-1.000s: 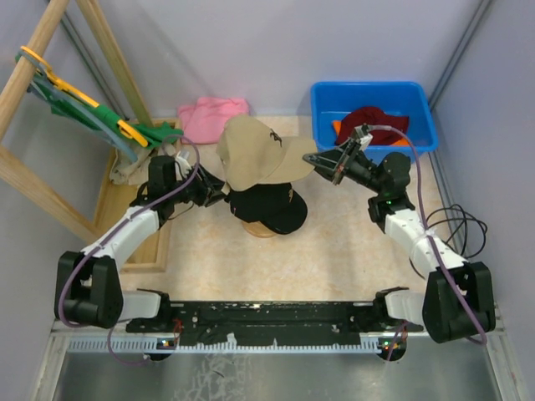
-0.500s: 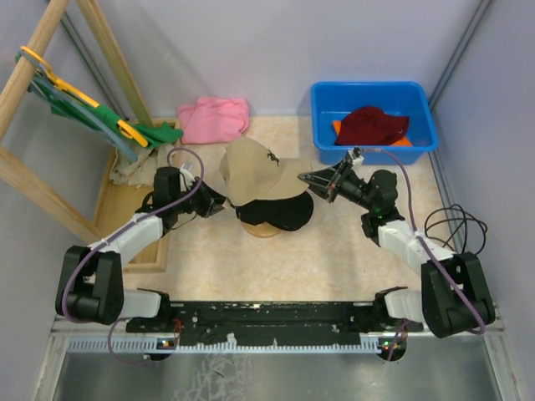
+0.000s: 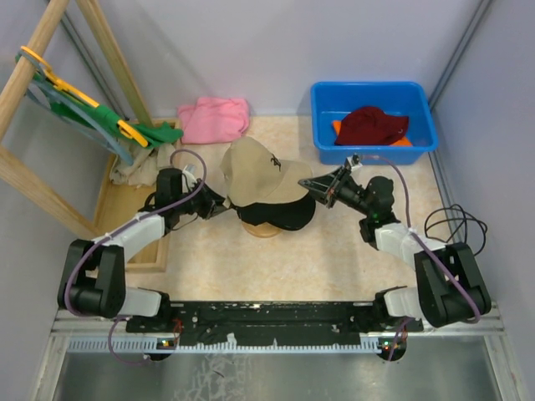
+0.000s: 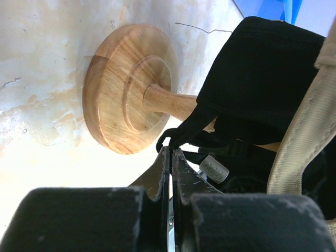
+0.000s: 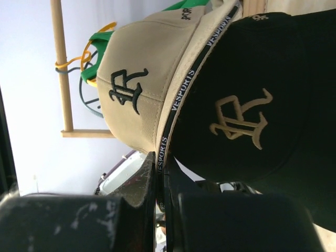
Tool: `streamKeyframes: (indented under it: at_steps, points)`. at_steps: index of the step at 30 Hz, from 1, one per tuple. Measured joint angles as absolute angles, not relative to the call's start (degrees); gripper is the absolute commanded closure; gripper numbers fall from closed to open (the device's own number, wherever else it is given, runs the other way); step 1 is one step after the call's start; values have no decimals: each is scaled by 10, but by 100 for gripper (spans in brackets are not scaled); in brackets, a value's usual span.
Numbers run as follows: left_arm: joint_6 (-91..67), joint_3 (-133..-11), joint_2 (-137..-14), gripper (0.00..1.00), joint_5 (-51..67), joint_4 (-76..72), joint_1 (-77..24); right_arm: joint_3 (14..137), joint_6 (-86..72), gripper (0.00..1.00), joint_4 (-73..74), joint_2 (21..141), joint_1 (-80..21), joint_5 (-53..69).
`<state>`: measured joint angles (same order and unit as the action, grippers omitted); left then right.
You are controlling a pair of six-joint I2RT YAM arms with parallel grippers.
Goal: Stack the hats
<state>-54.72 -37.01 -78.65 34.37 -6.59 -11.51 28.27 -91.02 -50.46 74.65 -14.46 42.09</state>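
A tan cap lies over a black baseball cap that sits on a wooden stand mid-table. My right gripper is shut on the tan cap's brim edge, with the black cap just beside it. At the caps' left side, my left gripper is shut, its tips pinching the black cap's back strap above the stand's base. A dark red hat lies on a bright orange hat in the blue bin.
A pink folded cloth lies at the back. A green garment on a yellow hanger leans on a wooden frame at left. A black cable coils at the right wall.
The right gripper brought the tan cap down and toward the near side onto the black cap. The left gripper closed at the black cap's rear.
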Motion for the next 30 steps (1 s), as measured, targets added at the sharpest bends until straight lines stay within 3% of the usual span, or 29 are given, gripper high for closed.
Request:
streamKeyframes:
  at_steps: [18, 30]
  points:
    - [-540, -370, -819, 100, 350, -84, -115, 211, -882, 100, -520, 754, -89, 455]
    - [-542, -370, -829, 100, 351, -90, -115, 210, -759, 100, -418, 740, -92, 465]
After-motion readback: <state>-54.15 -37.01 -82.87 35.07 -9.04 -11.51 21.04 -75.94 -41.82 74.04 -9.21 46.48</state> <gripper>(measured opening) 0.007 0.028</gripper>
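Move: The beige cap hangs by its brim from the right hand, its crown some 15 cm left of that hand, 4 cm farther out and about level in height. The stacked black hats it goes onto lie roughly 12 cm left of the right hand, 1 cm ahead and 9 cm lower; their brim is about 4 cm left, 3 cm back and 10 cm below. From the left hand, the black stack sits about 10 cm right, straight ahead 0 and 3 cm higher. The beige cap is drawn down over the black hats by its brim, which the right fingers keep pinched: the right hand sinks about 8 cm, easing nearly 3 cm to its right in the first half, then tips its fingers down some 10 degrees. The left hand, shut on the black strap at the rear, keeps its hold and sinks about 1.5 cm. ##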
